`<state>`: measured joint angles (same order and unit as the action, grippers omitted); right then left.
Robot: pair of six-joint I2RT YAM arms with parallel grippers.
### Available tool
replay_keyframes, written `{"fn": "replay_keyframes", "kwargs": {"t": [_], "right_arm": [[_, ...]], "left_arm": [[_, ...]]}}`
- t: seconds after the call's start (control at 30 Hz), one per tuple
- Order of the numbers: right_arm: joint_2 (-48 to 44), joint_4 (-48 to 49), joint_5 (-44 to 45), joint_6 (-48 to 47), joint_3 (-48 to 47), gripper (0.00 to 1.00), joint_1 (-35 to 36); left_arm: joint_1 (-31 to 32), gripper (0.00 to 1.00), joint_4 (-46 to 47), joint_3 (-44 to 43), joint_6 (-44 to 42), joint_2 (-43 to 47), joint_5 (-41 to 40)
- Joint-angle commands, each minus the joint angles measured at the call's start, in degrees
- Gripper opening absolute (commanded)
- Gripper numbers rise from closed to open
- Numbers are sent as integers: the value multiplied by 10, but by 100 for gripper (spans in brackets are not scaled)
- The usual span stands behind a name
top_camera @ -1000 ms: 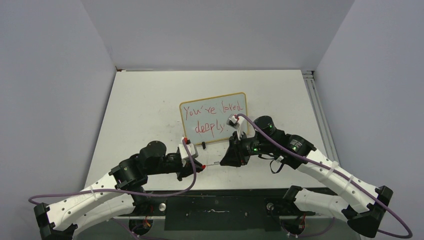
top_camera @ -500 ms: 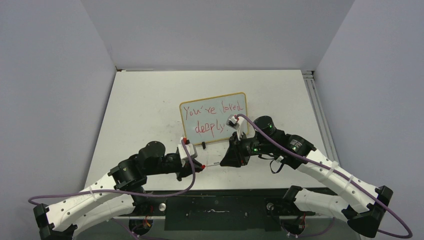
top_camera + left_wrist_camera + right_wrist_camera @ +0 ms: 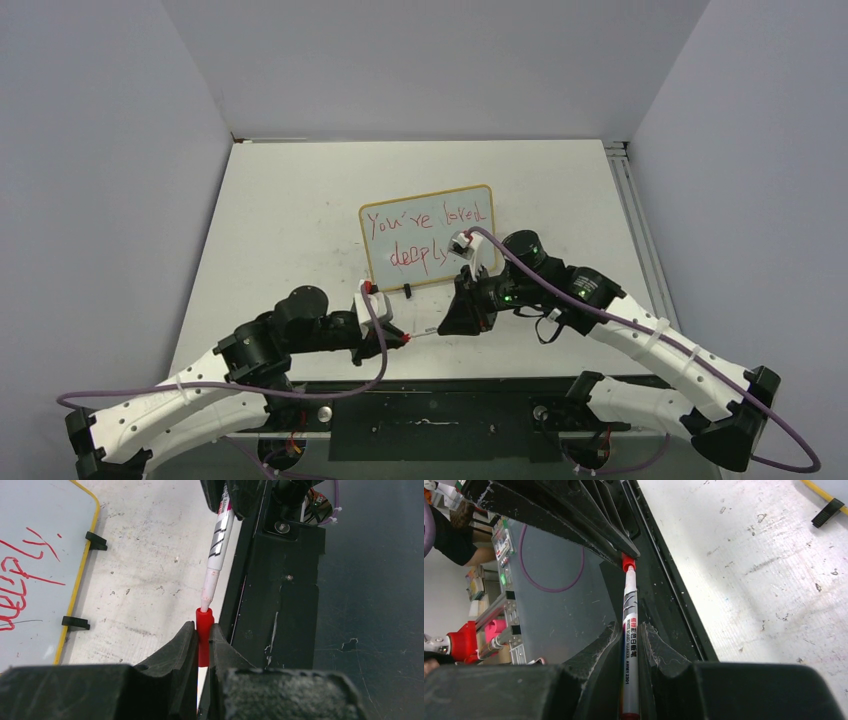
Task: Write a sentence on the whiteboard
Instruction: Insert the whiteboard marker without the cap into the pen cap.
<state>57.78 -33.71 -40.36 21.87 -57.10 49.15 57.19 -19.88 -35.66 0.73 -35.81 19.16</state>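
Observation:
The whiteboard (image 3: 378,268) stands at the table's middle with the sentence (image 3: 425,222) on it in red, two lines reading "You're loved deeply". In front of it, near the table's front edge, my left gripper (image 3: 403,338) is shut on a red cap (image 3: 204,617). My right gripper (image 3: 450,325) is shut on the barrel of a silver marker (image 3: 630,615). The two grippers face each other, and the marker's pale tip sits in the cap's mouth. The left wrist view shows the board's yellow edge (image 3: 80,575) and the end of the sentence (image 3: 20,575).
A black base plate (image 3: 440,415) runs along the near table edge right under the grippers. Two black feet (image 3: 95,541) stick out from the board's lower frame. A metal rail (image 3: 632,215) lines the table's right side. Grey walls enclose three sides.
The two grippers have edged a little toward the front left together. The marker's tip still meets the cap's mouth. The whiteboard has not moved.

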Motion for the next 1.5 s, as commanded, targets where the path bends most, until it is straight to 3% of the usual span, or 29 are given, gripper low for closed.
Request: {"fn": "replay_keyframes", "kwargs": {"t": [0.0, 0.47, 1.07, 1.23, 1.47], "right_arm": [[11, 26, -40, -1, 2, 5, -2], [65, 36, -125, -14, 21, 5, -2], [0, 217, -113, 83, 136, 5, 1], [-26, 241, -105, 105, 162, 5, 0], [-53, 258, -81, 117, 186, 5, 0]], "left_arm": [[14, 0, 34, 1, -20, 14, 13], [39, 0, 15, -33, -39, -8, 28], [41, 0, -18, -106, -28, -67, -3], [41, 24, -31, -109, -14, -50, -28], [40, 65, -45, -143, 13, -42, -49]]}}
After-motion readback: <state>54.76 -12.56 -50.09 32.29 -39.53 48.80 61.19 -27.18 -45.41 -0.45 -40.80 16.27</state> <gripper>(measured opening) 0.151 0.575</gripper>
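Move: The right hand holds the uncapped whiteboard marker, tip already at the mouth of the red pen cap; the pen cap's middle lies about 8 cm to its left, 4 cm below and 1 cm back. The whiteboard is some 33 cm ahead, 3 cm left and 22 cm below, the near black clip about 21 cm ahead, 8 cm left and equally low. For the left hand, pinching the cap, the marker's middle is about 7 cm right, 3 cm above and 1 cm forward. The right hand keeps its grip and feeds the marker left and down into the pen cap, sinking about 4 cm overall and drawing back some 2 cm while it turns slightly, as the left hand holds the cap against it and likewise slips back and down about 2 cm. Late on, the left fingers open from nearly shut to over half wide and let go of the cap, and the left hand rises about 5 cm clear of it while the right eases back with the marker. ##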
